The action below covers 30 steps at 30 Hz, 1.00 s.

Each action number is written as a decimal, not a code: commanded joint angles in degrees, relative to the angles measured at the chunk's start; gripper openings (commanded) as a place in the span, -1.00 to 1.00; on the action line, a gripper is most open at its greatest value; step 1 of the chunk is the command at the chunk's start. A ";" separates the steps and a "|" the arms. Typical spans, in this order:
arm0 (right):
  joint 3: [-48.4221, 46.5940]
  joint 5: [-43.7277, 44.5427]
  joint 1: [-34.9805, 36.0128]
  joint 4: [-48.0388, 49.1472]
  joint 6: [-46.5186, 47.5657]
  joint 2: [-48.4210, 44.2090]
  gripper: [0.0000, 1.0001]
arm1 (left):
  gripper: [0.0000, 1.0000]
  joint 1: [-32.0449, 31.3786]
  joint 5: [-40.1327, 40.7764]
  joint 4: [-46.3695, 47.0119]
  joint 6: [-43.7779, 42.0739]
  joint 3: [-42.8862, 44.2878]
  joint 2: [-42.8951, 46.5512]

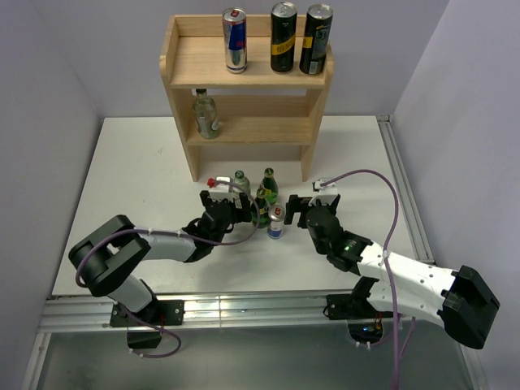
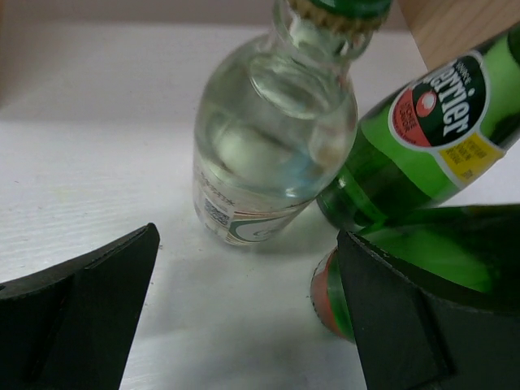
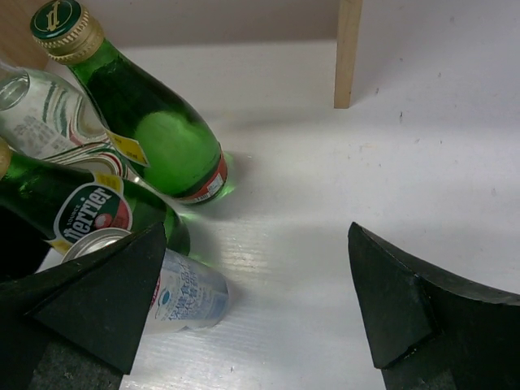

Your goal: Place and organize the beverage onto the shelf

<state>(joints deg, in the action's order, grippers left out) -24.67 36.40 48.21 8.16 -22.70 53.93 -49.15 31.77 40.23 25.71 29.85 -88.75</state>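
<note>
The light-wood shelf [image 1: 180,71] stands at the back. Its upper board holds a Red Bull can [image 1: 235,39] and two dark cans [image 1: 283,36] [image 1: 316,39]; its lower tier holds a clear bottle [image 1: 205,114]. On the table in front stand a clear bottle [image 1: 240,185] [image 2: 268,138], two green bottles [image 1: 269,185] [image 1: 262,207] and a small white can [image 1: 276,223] [image 3: 183,292]. My left gripper [image 1: 246,210] [image 2: 248,309] is open, the clear bottle just ahead of it and a green Perrier bottle [image 2: 431,138] beside its right finger. My right gripper [image 1: 289,213] [image 3: 260,301] is open, its left finger beside the white can.
The shelf's right side panel [image 3: 348,53] stands on the table beyond my right gripper. White table surface [image 1: 130,187] extends to the left and right of the bottle cluster. A metal rail [image 1: 402,187] runs along the table's right edge.
</note>
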 commanded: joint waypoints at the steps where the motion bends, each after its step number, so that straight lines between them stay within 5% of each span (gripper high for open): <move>1: -0.47 0.95 -0.48 2.30 0.02 0.47 1.00 | 0.96 -0.95 -4.08 4.41 0.92 2.41 -2.91; 16: -0.65 0.69 -0.83 2.47 0.02 1.44 1.00 | 0.97 -0.95 -4.52 6.88 -3.30 8.38 -11.53; 30: -0.82 -0.28 -1.18 2.91 0.02 2.23 1.00 | 0.96 6.25 -7.33 6.27 -6.99 13.84 -16.10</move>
<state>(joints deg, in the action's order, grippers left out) -24.67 36.12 47.53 9.50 -22.70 55.61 -43.57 25.74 43.81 20.36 41.36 -104.36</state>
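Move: The clear bottle stands about 7 cm ahead of the left hand and 4 cm to its right, its middle some 2 cm lower. The near green bottle is about 8 cm to the right of the hand and 1 cm back, beside its right finger, with the can 13 cm right and 3 cm back; the far green bottle is 12 cm right and 7 cm ahead. From the right hand, the clear bottle lies roughly 11 cm ahead and 20 cm left. Down and to the right first, about 3 cm each way, the left hand works its open right finger against the near green bottle and pushes it aside; then it swings forward some 6 cm at the lower height, easing slightly left, to bring its wide-open fingers around the clear bottle. They don't close. ##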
